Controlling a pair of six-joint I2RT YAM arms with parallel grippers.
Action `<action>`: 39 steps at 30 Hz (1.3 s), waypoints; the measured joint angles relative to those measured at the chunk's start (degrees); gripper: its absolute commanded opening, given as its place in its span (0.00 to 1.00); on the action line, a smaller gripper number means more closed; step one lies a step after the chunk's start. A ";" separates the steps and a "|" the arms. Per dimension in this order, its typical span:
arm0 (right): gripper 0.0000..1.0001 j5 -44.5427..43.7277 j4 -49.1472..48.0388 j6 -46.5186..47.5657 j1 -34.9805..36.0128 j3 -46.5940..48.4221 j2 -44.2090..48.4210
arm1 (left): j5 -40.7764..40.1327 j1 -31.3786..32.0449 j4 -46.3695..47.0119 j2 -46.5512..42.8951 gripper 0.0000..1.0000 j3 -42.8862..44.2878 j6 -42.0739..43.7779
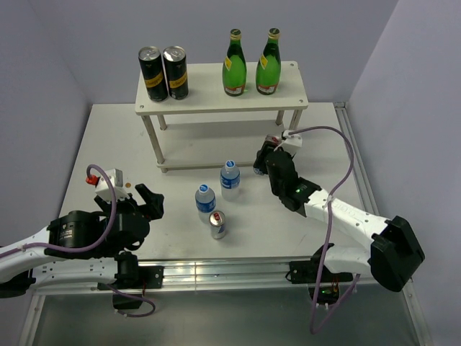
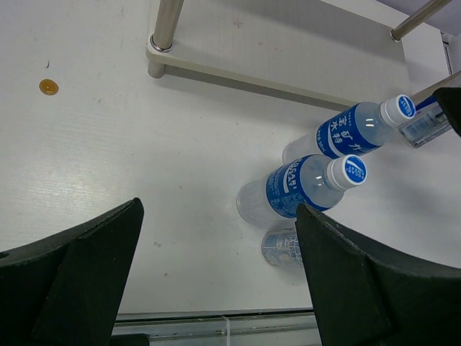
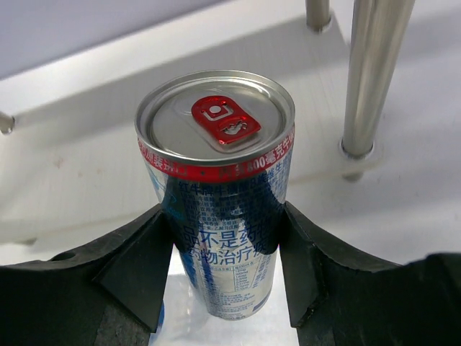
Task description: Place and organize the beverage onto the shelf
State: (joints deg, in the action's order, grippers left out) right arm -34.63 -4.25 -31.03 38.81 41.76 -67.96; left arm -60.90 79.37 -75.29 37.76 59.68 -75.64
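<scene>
My right gripper (image 3: 223,216) is shut on a slim silver can (image 3: 220,216) with a red tab, held upright just in front of the shelf's (image 1: 216,97) lower board (image 3: 216,54), near its right front leg (image 3: 367,79). Two green glass bottles (image 1: 251,65) stand on the top tier's right side. Two clear blue-labelled water bottles (image 1: 230,176) (image 1: 205,200) and a second silver can (image 1: 218,224) stand on the table between the arms. The left gripper (image 2: 217,209) hangs open and empty, left of these, with the nearer water bottle (image 2: 306,184) beside its right finger (image 2: 360,274).
Two taller black cans (image 1: 164,72) with gold bands occupy the left side of the top tier. A metal rail (image 1: 216,270) runs along the table's near edge. Walls close in the table on the left, back and right.
</scene>
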 measured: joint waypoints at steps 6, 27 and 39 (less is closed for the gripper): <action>0.00 -4.35 -11.23 7.56 -0.02 -0.66 -2.43 | 0.00 0.00 -0.02 0.00 0.94 0.00 -0.02; 0.00 -12.55 -37.94 26.45 -3.69 9.01 -27.47 | 0.02 0.11 -0.02 0.00 0.94 0.00 0.00; 0.00 -11.41 -37.86 23.26 -7.39 10.47 -34.38 | 0.02 0.22 -0.02 0.02 0.94 0.00 0.00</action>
State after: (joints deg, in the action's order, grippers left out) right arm -46.04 -42.11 -7.77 31.42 52.23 -102.35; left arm -60.88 79.59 -75.31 37.78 59.68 -75.64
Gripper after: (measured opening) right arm 0.622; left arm 0.941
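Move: The right hand, already holding a can, is just outside the shelf. The right end of the lower shelf lies about 14 cm ahead, 3 cm right and 12 cm below; the same end of the upper shelf hangs above that spot, some 15 cm higher than the hand. The right front post is about 4 cm ahead and 7 cm right; the nearer bottle 5 cm back, 11 cm left, 8 cm below. From the left hand, the lower shelf's right end is roughly 32 cm ahead, 43 cm right, 20 cm below. Reaching forward about 13 cm, the right hand carries the can in under the upper shelf, past the left side of the right front post, and drifts slightly right. It bobs a little on the way, then sinks some 4 cm towards the lower shelf at the end. The wrist turns clockwise about 15 degrees, its left side dips a similar amount and the fingers tip up somewhat, keeping their hold on the can. ##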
